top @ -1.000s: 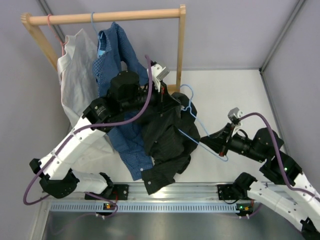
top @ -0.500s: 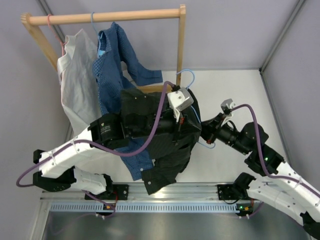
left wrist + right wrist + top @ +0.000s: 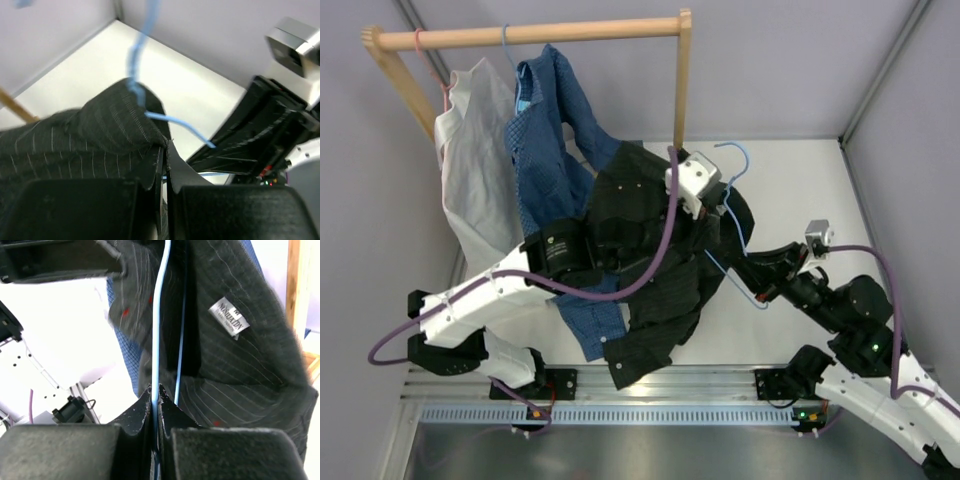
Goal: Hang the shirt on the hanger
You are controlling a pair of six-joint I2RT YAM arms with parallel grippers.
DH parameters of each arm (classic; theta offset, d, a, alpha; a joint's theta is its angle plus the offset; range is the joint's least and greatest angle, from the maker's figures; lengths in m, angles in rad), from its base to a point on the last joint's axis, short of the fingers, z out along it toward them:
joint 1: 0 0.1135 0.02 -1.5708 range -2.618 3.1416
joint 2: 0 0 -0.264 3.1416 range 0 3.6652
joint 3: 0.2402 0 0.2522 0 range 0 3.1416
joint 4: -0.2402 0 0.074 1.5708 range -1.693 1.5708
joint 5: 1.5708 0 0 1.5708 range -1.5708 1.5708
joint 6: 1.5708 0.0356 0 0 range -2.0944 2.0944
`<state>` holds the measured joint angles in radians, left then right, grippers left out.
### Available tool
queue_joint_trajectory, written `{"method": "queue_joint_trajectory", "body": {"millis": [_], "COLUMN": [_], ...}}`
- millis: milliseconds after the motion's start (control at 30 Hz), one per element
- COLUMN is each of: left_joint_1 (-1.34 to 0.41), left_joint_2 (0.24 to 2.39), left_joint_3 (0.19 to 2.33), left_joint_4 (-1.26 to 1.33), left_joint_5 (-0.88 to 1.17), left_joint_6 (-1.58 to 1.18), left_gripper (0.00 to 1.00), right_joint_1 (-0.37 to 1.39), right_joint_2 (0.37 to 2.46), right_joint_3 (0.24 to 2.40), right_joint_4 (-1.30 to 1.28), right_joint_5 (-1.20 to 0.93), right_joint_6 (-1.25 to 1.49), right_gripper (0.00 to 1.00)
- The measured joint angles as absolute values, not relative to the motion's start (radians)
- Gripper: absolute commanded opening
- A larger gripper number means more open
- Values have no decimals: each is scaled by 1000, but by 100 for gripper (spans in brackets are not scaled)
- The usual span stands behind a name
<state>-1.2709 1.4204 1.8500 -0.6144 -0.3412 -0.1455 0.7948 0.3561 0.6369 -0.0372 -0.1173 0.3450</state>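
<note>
The black pinstriped shirt [image 3: 650, 260] hangs lifted over the table, its lower part drooping toward the front rail. My left gripper [image 3: 717, 220] is shut on a fold of the shirt [image 3: 115, 125] at its upper right. The light-blue wire hanger [image 3: 734, 148] passes through the cloth there, with its hook sticking out above. In the left wrist view the hanger [image 3: 137, 75] comes out of the fabric just past my left gripper [image 3: 165, 146]. My right gripper [image 3: 758, 284] is shut on the hanger's lower wire [image 3: 159, 325], below the shirt's [image 3: 250, 365] labelled inside.
A wooden clothes rack [image 3: 530, 33] stands at the back left. A pale grey shirt [image 3: 470, 170] and a blue patterned shirt [image 3: 545, 130] hang on it, beside a pink hanger [image 3: 420, 40]. The rack's upright post [image 3: 682, 90] is just behind the left gripper. Walls close in on both sides.
The left arm has carried the shirt's top to the right. The hanger's hook went with it. The right arm has drawn back to the right, still on the wire.
</note>
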Motion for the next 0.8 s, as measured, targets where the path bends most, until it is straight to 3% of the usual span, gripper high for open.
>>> {"method": "queue_joint_trajectory", "body": {"millis": [467,500,600,633,800], "left_joint_1": [-1267,-1267,-1268,-1269,-1273], "left_joint_2": [1437,1431,1424,1424,1426], "left_joint_3": [1857,1858,1871,1881,1950], "left_joint_4": [-633,-633,-643,-648,-671], "left_joint_5": [-59,-60,-56,-51,-38], "left_joint_6": [-49,-48,-32,-25,20], "left_gripper": [0,4,82,98,98], "right_joint_1": [795,795,795,795,795], "right_joint_2": [349,337,300,289,274], "right_joint_3": [589,579,527,506,442], "right_joint_4": [36,43,94,116,173], "right_joint_5": [-90,-86,-76,-75,-70], "right_joint_6": [358,362,379,388,413], "right_gripper": [0,0,0,0,0]}}
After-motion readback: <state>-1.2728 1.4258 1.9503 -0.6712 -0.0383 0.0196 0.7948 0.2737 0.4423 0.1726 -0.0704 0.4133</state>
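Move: The left fingers are shut on the neckline of the dark shirt. The hanger's neck is about 4 cm ahead of them, 2 cm to the right and roughly level. The shirt's body hangs some 6 cm to their left, 2 cm back and 10 cm below, and the rack's near post rises about 12 cm ahead and 4 cm left. From the right hand, which holds the hanger's wire, that neck lies roughly 5 cm ahead, 3 cm left and 5 cm higher. Still pinching the shirt's neckline, the left hand draws back about 4 cm from the hanger's neck, first also dipping and edging to the right, and turns nearly 20 degrees clockwise. As it climbs again, its fingers spread wide and let go of the cloth. The right hand keeps the hanger pinched and sinks about 2 cm with a slight roll. ##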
